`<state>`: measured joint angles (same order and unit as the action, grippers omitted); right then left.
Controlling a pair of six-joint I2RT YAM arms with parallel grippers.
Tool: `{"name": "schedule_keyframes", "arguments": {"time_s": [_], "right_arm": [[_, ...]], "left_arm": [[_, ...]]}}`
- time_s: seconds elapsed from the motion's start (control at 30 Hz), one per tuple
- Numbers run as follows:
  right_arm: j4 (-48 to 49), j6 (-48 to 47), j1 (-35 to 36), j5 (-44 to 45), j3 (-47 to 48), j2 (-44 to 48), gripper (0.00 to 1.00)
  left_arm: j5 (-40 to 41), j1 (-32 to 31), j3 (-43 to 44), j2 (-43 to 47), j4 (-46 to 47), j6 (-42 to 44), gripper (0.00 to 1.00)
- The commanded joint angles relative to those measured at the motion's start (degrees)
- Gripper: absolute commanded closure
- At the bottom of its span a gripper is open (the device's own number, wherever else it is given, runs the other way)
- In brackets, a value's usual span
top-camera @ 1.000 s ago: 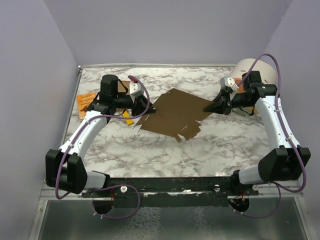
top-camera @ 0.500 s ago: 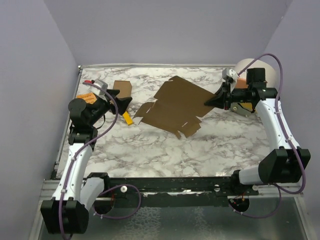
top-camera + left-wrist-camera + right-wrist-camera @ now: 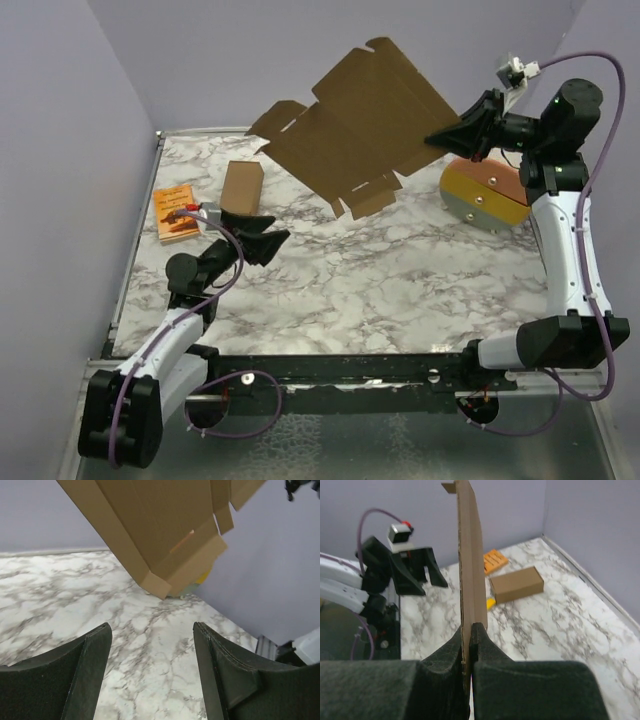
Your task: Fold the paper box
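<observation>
The paper box is a flat brown die-cut sheet with notches and tabs, held tilted in the air well above the table. My right gripper is shut on its right edge. In the right wrist view the sheet stands edge-on, pinched between the fingertips of that gripper. My left gripper hangs well above the table's left side, open and holding nothing, apart from the sheet. In the left wrist view the sheet hangs above and beyond the left gripper, with only marble between its fingers.
A narrow ready-made cardboard box lies at the back left, with an orange booklet to its left. A rounded orange, yellow and grey-green drawer unit stands at the back right. Purple walls enclose the marble table.
The right gripper has lifted the sheet higher and back. The left gripper has opened, let go of the sheet's left edge and drawn back toward the near left.
</observation>
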<state>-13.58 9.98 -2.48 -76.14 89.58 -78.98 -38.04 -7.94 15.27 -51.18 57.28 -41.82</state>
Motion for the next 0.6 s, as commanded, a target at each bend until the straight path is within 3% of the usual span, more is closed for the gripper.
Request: {"name": "schedule_keyframes", "arguments": {"time_s": [0.0, 0.13, 0.2, 0.33, 0.57], "right_arm": [[25.6, 33.2, -0.7, -5.0, 4.5, -2.2, 0.99], [47.3, 56.9, -1.0, -3.9, 5.1, -4.2, 0.99], [52.3, 63.9, -1.3, -2.3, 4.9, -4.7, 0.99], [52.1, 66.3, -2.0, -0.5, 6.1, -5.0, 0.99], [59.9, 75.9, -4.2, 1.5, 5.5, -5.6, 0.99]], "left_arm": [[3.7, -7.3, 0.9, -1.9, 10.8, 5.9, 0.31], [8.6, -12.2, -0.1, -6.2, 16.5, 12.6, 0.3], [11.1, -14.5, -0.4, -9.8, 23.0, 14.0, 0.29], [14.6, -19.2, 1.5, -16.0, 34.6, 17.1, 0.28], [19.9, -25.6, 5.6, -20.8, 42.9, 24.7, 0.27]]}}
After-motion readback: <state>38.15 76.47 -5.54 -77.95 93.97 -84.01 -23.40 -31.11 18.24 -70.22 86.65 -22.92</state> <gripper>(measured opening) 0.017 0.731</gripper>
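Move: My left hand is empty, with the middle of the paper box about 15 cm to its right, 8 ahead and 18 above. The box's lower flaps are nearer, roughly 12 cm right, 4 ahead and 4 above. The small brown box lies about 20 cm ahead, 11 left and 24 below. My right hand already grips the paper box's right corner; its middle is some 13 cm left, 3 ahead and 2 above. The striped drum is about 20 cm ahead, 24 right and 33 below. Keeping the unfolded paper box pinched by its right corner, I raise my right hand about 9 cm, quickly at first and then more slowly, rolling the box's free left side up and tipping its top forward. Meanwhile my left hand sweeps some 8 cm to the right, in beneath the lower flaps, rising about 4 cm late on; its open fingers tilt up and touch nothing yet. ##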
